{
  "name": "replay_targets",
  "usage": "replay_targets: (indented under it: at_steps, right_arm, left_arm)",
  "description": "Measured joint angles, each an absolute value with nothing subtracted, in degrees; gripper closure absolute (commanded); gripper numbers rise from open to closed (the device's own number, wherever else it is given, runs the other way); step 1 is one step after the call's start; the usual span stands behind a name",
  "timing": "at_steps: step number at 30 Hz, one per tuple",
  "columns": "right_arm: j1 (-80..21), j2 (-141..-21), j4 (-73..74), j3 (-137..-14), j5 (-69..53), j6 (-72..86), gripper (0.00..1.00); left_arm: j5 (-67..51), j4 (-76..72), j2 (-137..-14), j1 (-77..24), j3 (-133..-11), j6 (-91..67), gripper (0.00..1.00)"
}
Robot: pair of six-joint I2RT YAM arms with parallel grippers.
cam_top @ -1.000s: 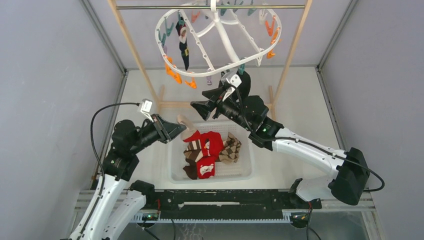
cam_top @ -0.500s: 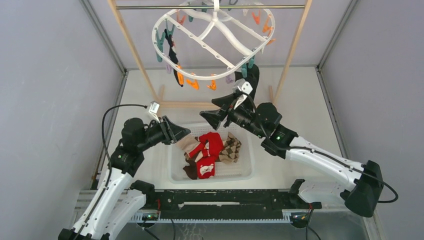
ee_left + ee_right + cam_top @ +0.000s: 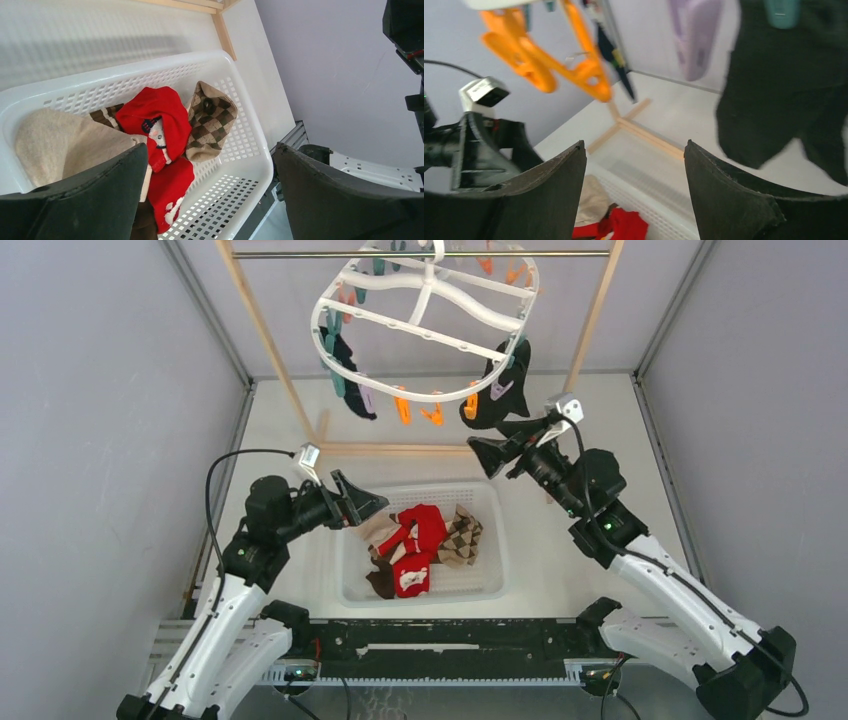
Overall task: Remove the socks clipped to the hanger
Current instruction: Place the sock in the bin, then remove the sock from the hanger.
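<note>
The white oval hanger (image 3: 430, 320) hangs from the rod at the top. A black sock (image 3: 497, 395) is clipped at its right side and a navy sock (image 3: 345, 380) at its left. My right gripper (image 3: 482, 458) stands open just below the black sock (image 3: 774, 100), nothing between its fingers (image 3: 719, 200). My left gripper (image 3: 365, 512) is open and empty over the basket's left end. Under it lie a beige sock (image 3: 60, 145), red socks (image 3: 160, 120) and an argyle sock (image 3: 210, 117).
The white perforated basket (image 3: 420, 597) sits at table centre between the arms. The wooden rack (image 3: 270, 340) frames the hanger, its feet behind the basket. Orange clips (image 3: 544, 65) and a lilac clip (image 3: 694, 35) dangle close above my right gripper.
My left gripper opened and let the beige sock fall into the basket. My right arm swung right towards the black sock. The hanger turned, carrying the black sock rightwards.
</note>
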State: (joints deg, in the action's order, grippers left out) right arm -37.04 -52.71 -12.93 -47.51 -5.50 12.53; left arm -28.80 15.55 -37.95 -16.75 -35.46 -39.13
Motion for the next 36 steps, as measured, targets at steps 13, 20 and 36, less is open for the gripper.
replay_targets:
  at_steps: [13,20,36]
  right_arm:
    - [-15.1,-56.0,-15.4,-44.7,-14.8,18.2,0.2]
    - [-9.6,-65.0,-22.7,-43.5,-20.2,19.8,0.21]
    - [-8.2,-83.2,-39.6,-45.2,-26.0,22.6,0.23]
  left_arm:
    - [-28.0,15.6,-38.4,-17.7,-35.5,-39.1,0.0]
    - [-27.2,15.7,-38.4,-18.2,-35.5,-39.1,0.0]
    - [-26.8,16.7,-39.4,-18.3,-35.6,-38.9,0.0]
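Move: Some 19 cm ahead of the open right hand, about 4 cm to its right and 5 cm lower, hangs the dark sock. The nearest orange clip is about 7 cm ahead of that hand, 8 cm left and 5 cm above; the bin's middle lies 2 cm back, 11 cm left and roughly 33 cm below. From the left hand the dark sock is about 25 cm ahead, 25 cm right and 8 cm higher. Swinging out to the right and forward, then on forward and down, the right hand heads for the lower end of the hanging dark sock: about 15 cm forward, 11 cm down and 8 cm net right, easing slightly back left at the end. Its fingers stay open, tipping down some 10 degrees and turning clockwise about as much; no grip on the sock yet. ##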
